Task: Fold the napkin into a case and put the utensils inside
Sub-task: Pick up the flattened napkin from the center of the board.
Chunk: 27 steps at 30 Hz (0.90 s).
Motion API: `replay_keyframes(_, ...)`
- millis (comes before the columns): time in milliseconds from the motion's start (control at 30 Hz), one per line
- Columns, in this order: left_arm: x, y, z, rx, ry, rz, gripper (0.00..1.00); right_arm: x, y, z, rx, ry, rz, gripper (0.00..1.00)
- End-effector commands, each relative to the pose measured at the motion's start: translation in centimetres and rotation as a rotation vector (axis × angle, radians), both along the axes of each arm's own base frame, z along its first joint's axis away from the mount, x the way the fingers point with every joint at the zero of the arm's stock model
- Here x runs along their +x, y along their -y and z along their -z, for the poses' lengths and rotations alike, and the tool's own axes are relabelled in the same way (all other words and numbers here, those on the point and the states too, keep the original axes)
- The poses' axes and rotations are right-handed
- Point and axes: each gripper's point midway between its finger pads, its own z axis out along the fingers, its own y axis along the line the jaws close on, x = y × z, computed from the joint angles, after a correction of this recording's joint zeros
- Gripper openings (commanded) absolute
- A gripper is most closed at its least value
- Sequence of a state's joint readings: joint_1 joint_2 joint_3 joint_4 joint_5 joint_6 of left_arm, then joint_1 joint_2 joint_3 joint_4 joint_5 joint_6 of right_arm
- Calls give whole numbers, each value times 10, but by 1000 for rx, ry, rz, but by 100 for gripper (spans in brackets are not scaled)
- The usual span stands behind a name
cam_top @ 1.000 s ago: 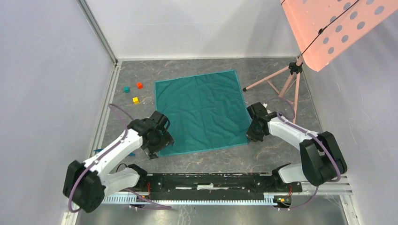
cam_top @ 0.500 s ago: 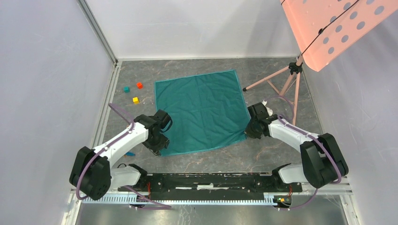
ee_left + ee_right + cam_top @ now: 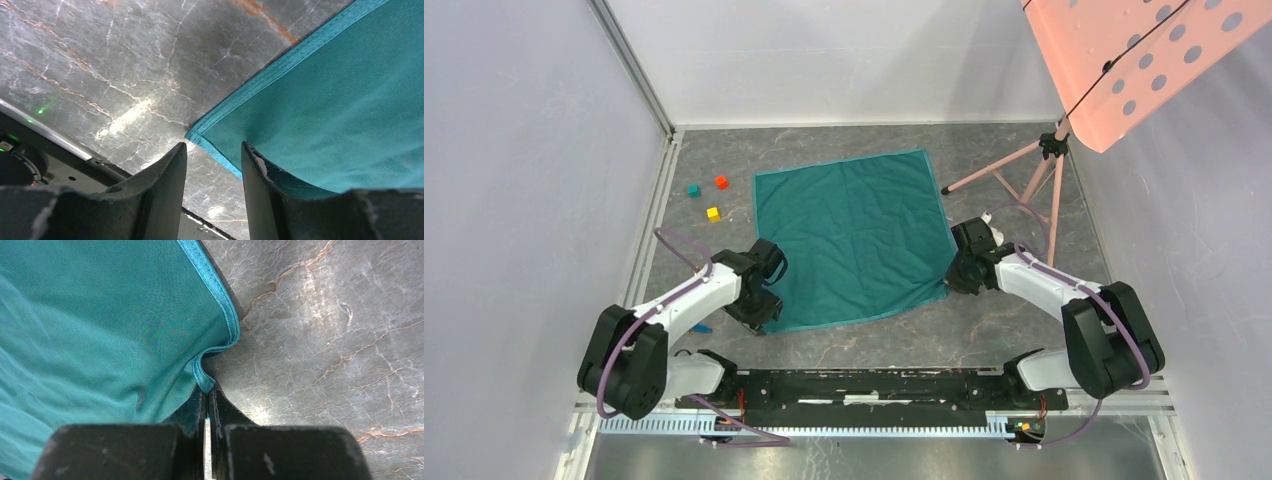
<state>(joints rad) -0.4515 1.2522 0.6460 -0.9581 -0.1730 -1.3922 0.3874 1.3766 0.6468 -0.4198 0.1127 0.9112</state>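
The teal-green napkin lies spread flat on the grey marble table, unfolded. My left gripper is at its near-left corner. In the left wrist view the left gripper stands open, with the napkin's hem and bare table in the gap. The napkin's corner lies just ahead of the tips, and the right finger overlaps the hem. My right gripper is at the near-right corner. In the right wrist view the right gripper is shut on the bunched hem of the napkin. A sliver of blue utensil peeks out beside the left arm.
Three small cubes, teal, red and yellow, sit left of the napkin's far corner. A pink tripod with a perforated pink panel stands at the far right. White walls close in the table on three sides.
My left gripper has narrowed its jaws and slid in toward the napkin's near-left corner. My right gripper stayed shut and drew the near-right corner slightly inward.
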Motion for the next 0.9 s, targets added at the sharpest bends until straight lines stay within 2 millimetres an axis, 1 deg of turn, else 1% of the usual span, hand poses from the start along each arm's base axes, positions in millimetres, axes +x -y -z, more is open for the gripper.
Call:
replay_keyframes(0, 8, -1, 7, -1, 21, 2, 51, -11, 10, 10, -52, -47, 1, 0)
replay_keyframes(100, 8, -1, 15, -20, 22, 6, 52, -12, 10, 11, -51, -51, 1, 0)
replay_keyframes(200, 9, -5, 14, -1, 23, 12, 52, -13, 10, 12, -53, -58, -1, 0)
replay_keyframes(300, 3, -10, 15, 16, 7, -16, 52, -13, 10, 12, -52, -62, -2, 0)
replay_keyframes(400, 2, -8, 15, 1, 15, -48, 55, -12, 7, 11, -41, -59, -1, 0)
replay_keyframes(467, 4, -8, 14, -5, 34, -50, 53, -12, 6, 10, -34, -58, 0, 0)
replay_keyframes(700, 9, -12, 13, 18, 52, -53, 35, -12, 6, 7, -30, -47, 7, 0)
replay_keyframes(767, 11, -12, 12, 20, 71, -47, 23, -11, 6, 6, -26, -39, 10, 0)
replay_keyframes(800, 13, -13, 11, 18, 83, -41, 16, -11, 5, 6, -24, -39, 6, 0)
replay_keyframes(833, 15, -14, 9, 22, 93, -35, 7, -10, 5, 5, -23, -36, 4, 0)
replay_keyframes(867, 17, -14, 6, 24, 105, -28, 3, -10, 5, 4, -25, -30, -1, 0)
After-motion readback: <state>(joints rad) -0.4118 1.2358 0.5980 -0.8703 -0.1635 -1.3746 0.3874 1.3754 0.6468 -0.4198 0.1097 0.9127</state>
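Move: The napkin's near-left corner lies almost under the left gripper, about 1 cm back, 1 cm to its left and 2 cm below. From there the near-right corner, already pinched by the right gripper, is roughly 10 cm ahead and 30 cm right; the yellow cube sits some 26 cm ahead and 10 cm left. From the right gripper, the near-left corner lies about 11 cm back and 30 cm left. Lower the half-open left gripper about 1 cm, easing it a little forward with the fingers pointing down so they straddle the napkin's near-left corner. Stay low there, then close the fingers to pinch the hem beside that corner, creeping only slightly forward as they shut. Keep the right gripper still, holding its own corner closed. ##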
